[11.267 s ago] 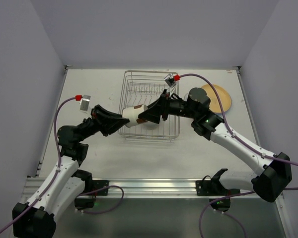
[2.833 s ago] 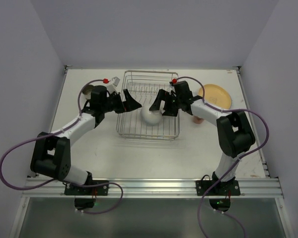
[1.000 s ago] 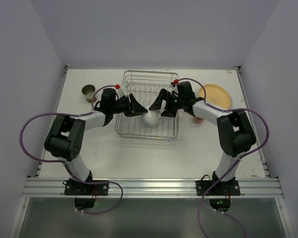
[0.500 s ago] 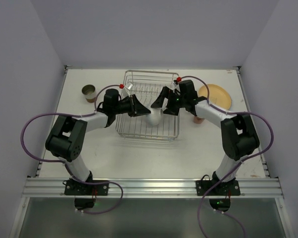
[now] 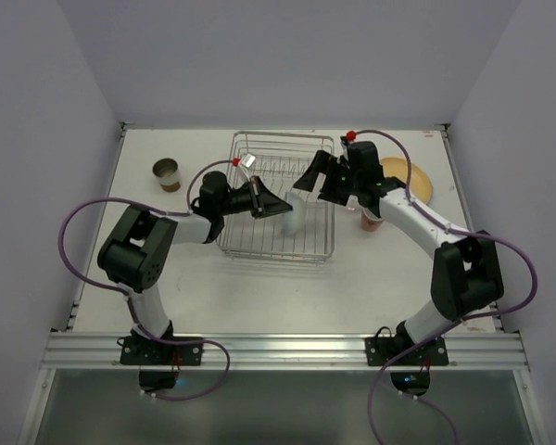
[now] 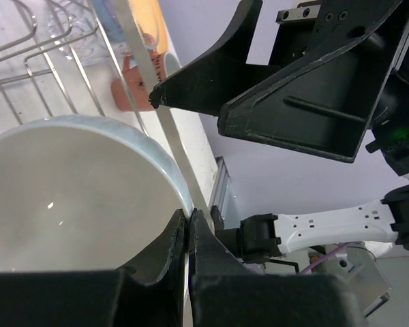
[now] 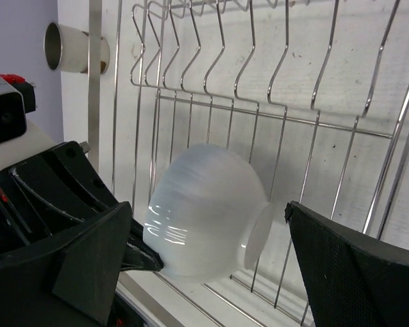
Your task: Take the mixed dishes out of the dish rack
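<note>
The white bowl (image 5: 297, 215) is tipped on its side inside the dish rack (image 5: 259, 243), foot toward the right. My left gripper (image 5: 283, 208) reaches in from the left and is shut on the bowl's rim (image 6: 180, 197). In the right wrist view the bowl (image 7: 204, 211) shows between the spread fingers (image 7: 88, 266) of my right gripper (image 7: 208, 204), which stands open and apart from it. From above, that right gripper (image 5: 313, 182) hovers over the rack's right half. The rack's upright tines (image 7: 313, 82) are bare.
A small brown cup (image 5: 168, 173) stands on the table left of the rack. A yellow-orange plate (image 5: 415, 183) lies to the right, with a salmon-pink mug (image 5: 371, 221) in front of it. The right arm's black fingers (image 6: 273, 82) hang just to the right of the left gripper.
My left gripper has closed onto the bowl's rim and tipped the bowl. The right gripper has let go and drawn back to the right.
</note>
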Controlling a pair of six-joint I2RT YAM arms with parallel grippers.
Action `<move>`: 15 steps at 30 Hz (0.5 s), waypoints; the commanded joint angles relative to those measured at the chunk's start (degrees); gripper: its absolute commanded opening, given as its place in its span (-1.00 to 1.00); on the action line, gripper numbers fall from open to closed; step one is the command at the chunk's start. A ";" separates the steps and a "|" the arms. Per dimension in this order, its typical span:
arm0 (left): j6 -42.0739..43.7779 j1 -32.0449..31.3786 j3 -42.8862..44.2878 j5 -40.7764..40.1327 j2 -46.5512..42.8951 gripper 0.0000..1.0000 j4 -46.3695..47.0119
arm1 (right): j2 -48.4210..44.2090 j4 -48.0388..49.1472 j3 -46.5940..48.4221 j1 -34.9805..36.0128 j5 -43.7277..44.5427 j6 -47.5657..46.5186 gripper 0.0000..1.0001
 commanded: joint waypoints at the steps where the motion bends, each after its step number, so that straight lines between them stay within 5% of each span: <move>1: -7.33 -0.75 1.28 2.29 0.87 -1.00 14.86 | -4.59 -1.16 1.77 -0.64 4.53 -1.86 0.96; 6: -11.29 -0.84 1.63 2.91 1.58 -1.00 20.67 | -6.97 -1.78 1.25 -0.99 6.11 -2.56 0.96; 15: -4.37 -0.84 3.82 2.20 -2.90 -1.00 12.25 | -12.59 -0.55 -1.83 -1.17 9.89 -3.62 0.98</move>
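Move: About 3 cm right of the left hand, 1 cm back and 5 cm below lies the middle of the white bowl, its rim already pinched. The rack's right rail runs some 10 cm to that hand's right. From the right hand, empty and wide open, the bowl is roughly 6 cm back, 3 cm left and 6 cm below; the terracotta mug stands about 15 cm right, 6 cm back, the glass 10 cm right, 2 cm back, both some 13 cm lower. Keeping its pinch on the bowl's rim, the left hand lifts about 2.5 cm, easing slightly right as its fingertips tip up some 5 degrees, and slows near the top. The right hand backs away from the bowl at the same time, roughly 5 cm up and 3 cm right towards the rack's right rail, its fingers tilting up by about 10 degrees and staying wide open. ##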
